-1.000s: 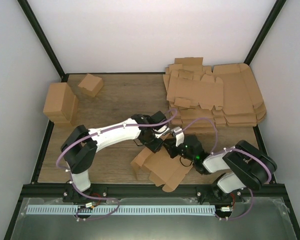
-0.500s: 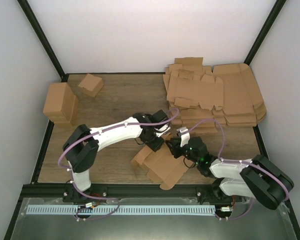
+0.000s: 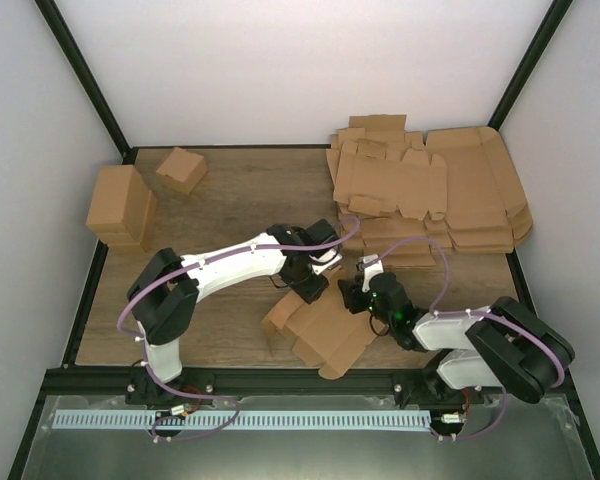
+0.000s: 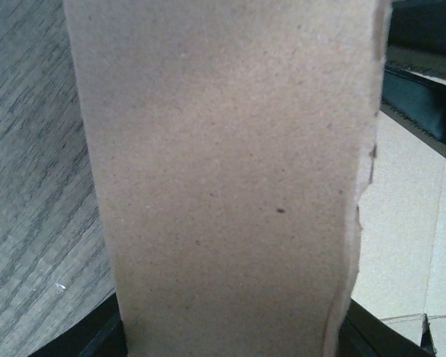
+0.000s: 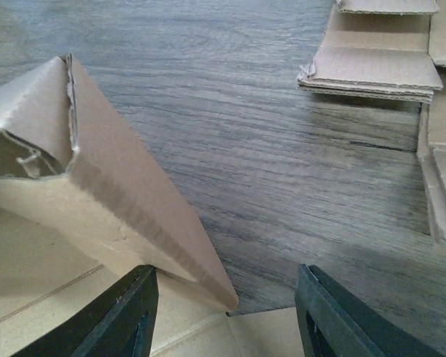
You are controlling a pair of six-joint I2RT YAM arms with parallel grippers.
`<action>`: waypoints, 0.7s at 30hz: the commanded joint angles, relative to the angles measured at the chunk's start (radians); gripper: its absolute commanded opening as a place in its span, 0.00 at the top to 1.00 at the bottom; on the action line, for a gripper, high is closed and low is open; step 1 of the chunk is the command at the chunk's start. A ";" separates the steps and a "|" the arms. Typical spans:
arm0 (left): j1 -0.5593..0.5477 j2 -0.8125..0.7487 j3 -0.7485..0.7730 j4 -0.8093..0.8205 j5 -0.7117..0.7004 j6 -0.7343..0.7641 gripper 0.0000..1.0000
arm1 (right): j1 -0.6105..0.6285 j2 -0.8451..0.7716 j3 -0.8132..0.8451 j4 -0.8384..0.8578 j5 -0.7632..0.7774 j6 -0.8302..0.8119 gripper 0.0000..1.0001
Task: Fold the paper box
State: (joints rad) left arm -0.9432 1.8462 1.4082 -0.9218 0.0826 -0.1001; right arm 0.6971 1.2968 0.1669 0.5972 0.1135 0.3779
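The paper box (image 3: 325, 328), brown die-cut cardboard partly folded with raised flaps, lies near the table's front edge between the two arms. My left gripper (image 3: 308, 287) reaches over its far left corner. In the left wrist view an upright panel of the paper box (image 4: 230, 186) fills the space between the dark fingers (image 4: 97, 343), and the jaws are shut on it. My right gripper (image 3: 356, 297) is at the box's far right edge. It (image 5: 227, 312) stands open, with a folded flap's corner (image 5: 134, 201) lying loose just inside the left finger.
A pile of flat cardboard sheets (image 3: 435, 190) covers the back right of the table, and its edges (image 5: 375, 67) show ahead of the right gripper. A tall brown box (image 3: 120, 205) and a small cube-like box (image 3: 182, 168) stand at the back left.
My right gripper has opened and let go of the flap, and its arm has shifted a little. The left gripper keeps its hold and has hardly moved.
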 commanded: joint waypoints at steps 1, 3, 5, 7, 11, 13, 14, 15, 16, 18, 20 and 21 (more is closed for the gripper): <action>-0.006 0.012 0.023 -0.026 0.018 0.036 0.49 | -0.003 0.042 0.051 0.077 0.029 -0.067 0.46; -0.006 0.012 0.024 -0.032 0.020 0.048 0.49 | -0.004 0.067 0.058 0.125 -0.009 -0.111 0.47; -0.006 0.013 0.027 -0.044 0.026 0.062 0.49 | -0.003 0.095 0.055 0.191 -0.041 -0.146 0.48; -0.006 0.013 0.028 -0.050 0.032 0.071 0.49 | -0.005 0.122 0.056 0.243 -0.073 -0.174 0.52; -0.005 0.012 0.034 -0.062 0.053 0.082 0.49 | -0.003 0.156 0.060 0.310 -0.099 -0.204 0.62; -0.005 0.011 0.034 -0.063 0.070 0.086 0.49 | -0.002 0.165 0.061 0.328 -0.108 -0.211 0.68; -0.006 0.009 0.034 -0.063 0.077 0.086 0.49 | -0.003 0.171 0.064 0.331 -0.111 -0.214 0.70; -0.006 0.008 0.035 -0.063 0.089 0.088 0.49 | -0.003 0.177 0.067 0.339 -0.117 -0.218 0.74; -0.005 0.009 0.035 -0.064 0.098 0.090 0.49 | -0.002 0.182 0.068 0.345 -0.118 -0.221 0.78; -0.006 0.011 0.037 -0.066 0.106 0.090 0.49 | -0.002 0.192 0.074 0.347 -0.117 -0.222 0.84; -0.006 0.009 0.039 -0.065 0.106 0.089 0.48 | -0.002 0.201 0.085 0.331 -0.107 -0.221 0.92; -0.005 0.007 0.040 -0.064 0.106 0.087 0.48 | -0.002 0.204 0.089 0.325 -0.098 -0.219 0.95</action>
State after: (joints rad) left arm -0.9398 1.8462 1.4204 -0.9688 0.1276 -0.0399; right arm 0.6968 1.4849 0.2001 0.8665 -0.0086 0.1711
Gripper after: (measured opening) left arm 0.514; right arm 0.095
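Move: The upright corner at the end of the box's folded wall is about 4 cm to the right hand's left, 2 cm ahead and a touch higher. From that hand the box's flat panel lies some 7 cm back, 3 cm left and 4 cm below, and the cardboard stack roughly 22 cm ahead and 14 cm right. The left hand, already gripping the wall, has the corner about 3 cm ahead and 4 cm to its right. Right hand slides about 3.5 cm left, fingers closing to pinch the wall's corner, while left keeps its grip. ##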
